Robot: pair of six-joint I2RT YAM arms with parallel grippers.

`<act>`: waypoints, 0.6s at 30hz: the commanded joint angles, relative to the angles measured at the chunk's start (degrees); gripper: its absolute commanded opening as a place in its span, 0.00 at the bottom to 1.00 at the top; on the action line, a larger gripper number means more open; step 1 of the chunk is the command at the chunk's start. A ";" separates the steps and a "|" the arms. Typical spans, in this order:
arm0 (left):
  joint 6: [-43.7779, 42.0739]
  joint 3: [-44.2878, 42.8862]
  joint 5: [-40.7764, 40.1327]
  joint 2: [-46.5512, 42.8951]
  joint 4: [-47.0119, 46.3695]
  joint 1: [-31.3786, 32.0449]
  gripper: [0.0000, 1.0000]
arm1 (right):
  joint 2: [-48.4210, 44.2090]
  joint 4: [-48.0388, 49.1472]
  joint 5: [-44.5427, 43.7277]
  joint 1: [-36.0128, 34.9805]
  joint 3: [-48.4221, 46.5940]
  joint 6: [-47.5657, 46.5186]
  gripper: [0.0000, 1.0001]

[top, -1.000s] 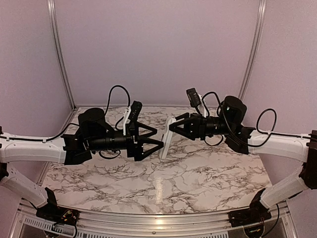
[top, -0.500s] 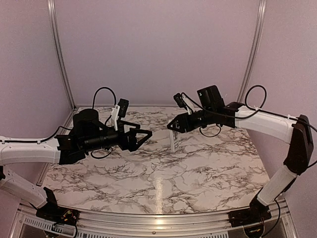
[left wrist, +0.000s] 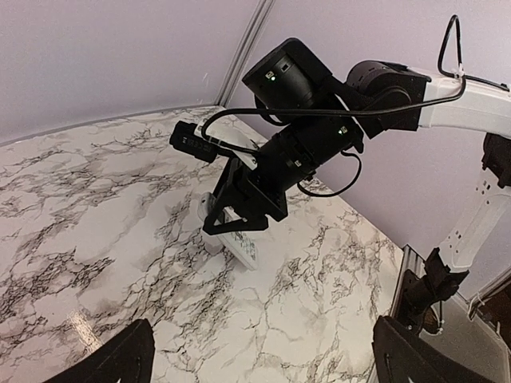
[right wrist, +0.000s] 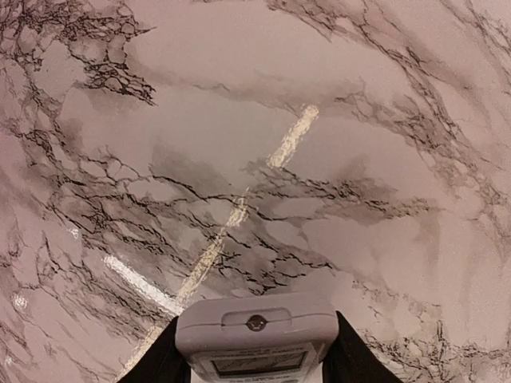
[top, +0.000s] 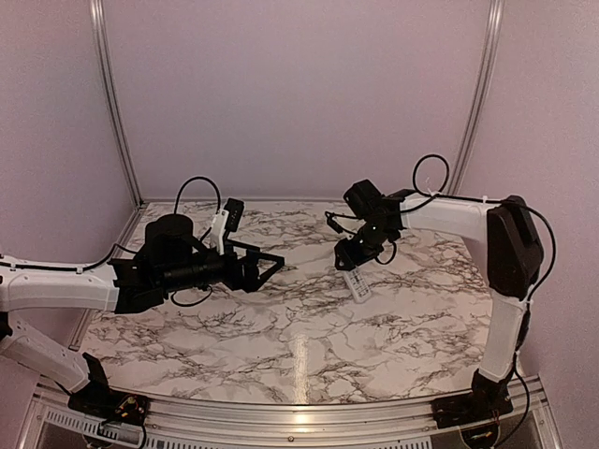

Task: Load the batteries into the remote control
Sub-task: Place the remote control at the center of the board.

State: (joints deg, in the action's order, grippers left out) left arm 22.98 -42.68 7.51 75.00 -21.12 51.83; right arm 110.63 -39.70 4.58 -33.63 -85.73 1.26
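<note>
My right gripper (top: 353, 262) is shut on the remote control (top: 357, 284), a slim white bar held low over the marble table, right of centre. The left wrist view shows the remote (left wrist: 240, 242) slanting down from the right gripper (left wrist: 239, 217), button face up, its low end at or just above the table. In the right wrist view the remote's end cap (right wrist: 255, 323) and grey screen sit between my black fingers (right wrist: 156, 359). My left gripper (top: 270, 268) hangs wide open to the left, apart from the remote, with nothing in it. The batteries are out of view.
The marble table (top: 299, 337) is walled in lilac panels with aluminium posts (top: 114, 103) at the back corners. A metal rail (top: 281, 416) runs along the near edge. Black cables loop above both wrists.
The right arm swung away from the meeting point and lowered the remote from upright in mid-air to a slant near the table. The left arm drew back leftward, still open.
</note>
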 commanded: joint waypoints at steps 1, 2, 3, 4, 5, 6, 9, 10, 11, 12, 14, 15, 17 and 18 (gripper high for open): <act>0.01 1.74 -0.60 0.32 -0.47 -0.32 0.99 | 3.89 -5.04 -5.27 2.66 -4.64 -0.54 0.16; 0.04 1.94 -0.46 0.32 -0.76 -0.33 0.99 | 5.02 -5.63 -5.26 3.24 -5.23 -0.21 0.16; -0.09 2.13 -0.40 0.32 -0.84 -0.29 0.99 | 6.20 -6.07 -5.24 3.64 -5.65 0.06 0.16; -0.13 2.35 -0.39 0.24 -0.85 -0.27 0.99 | 7.26 -6.26 -5.23 3.98 -5.86 0.41 0.16; -0.30 2.58 -0.39 0.11 -0.92 -0.30 0.99 | 7.84 -6.29 -3.49 4.27 -6.00 0.61 0.16; -0.31 2.89 -0.39 0.00 -1.12 -0.32 0.99 | 8.39 -6.07 -2.92 4.45 -6.00 0.73 0.17; -0.39 3.83 -0.52 -0.21 -2.08 -0.31 0.99 | 9.87 -5.68 -2.28 4.86 -6.31 0.92 0.21; -0.44 3.97 -0.48 -0.16 -2.26 -0.33 0.99 | 10.51 -5.72 -2.15 4.88 -6.48 0.98 0.23; -0.42 4.03 -0.48 -0.08 -2.38 -0.32 0.99 | 11.10 -5.66 -2.12 4.92 -6.81 1.02 0.25; -0.48 4.21 -0.50 -0.04 -2.49 -0.31 0.99 | 11.70 -5.73 -2.05 4.89 -7.08 1.03 0.26; -0.48 4.35 -0.43 0.05 -2.72 -0.32 0.99 | 12.73 -5.87 -1.83 4.93 -7.89 1.11 0.29; -0.61 4.42 -0.39 0.06 -2.82 -0.37 0.99 | 13.30 -6.03 -1.61 4.83 -8.34 1.12 0.30; -0.71 4.53 -0.40 0.06 -2.95 -0.36 0.99 | 14.00 -6.11 -1.59 4.89 -8.85 1.19 0.32; -0.82 4.53 -0.47 0.06 -2.88 -0.34 0.99 | 14.12 -6.09 -1.52 4.89 -8.94 1.16 0.33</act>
State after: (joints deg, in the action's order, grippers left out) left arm 22.94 -38.81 7.42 75.00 -22.09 51.83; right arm 122.52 -44.58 2.50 -28.97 -92.90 1.69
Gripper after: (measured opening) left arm 0.990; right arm 0.484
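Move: The right hand still grips the remote control by its screen end; the remote's middle lies about 4 cm back, 2 cm right and 3 cm below it. The bare patch of board it is taken to is some 3 cm ahead, 4 cm right and 7 cm below the right hand. From the empty left hand that patch lies roughly 12 cm ahead, 20 cm right and 20 cm below. The right hand lowers the gripped remote control about 6 cm towards the board, easing forward and right. ##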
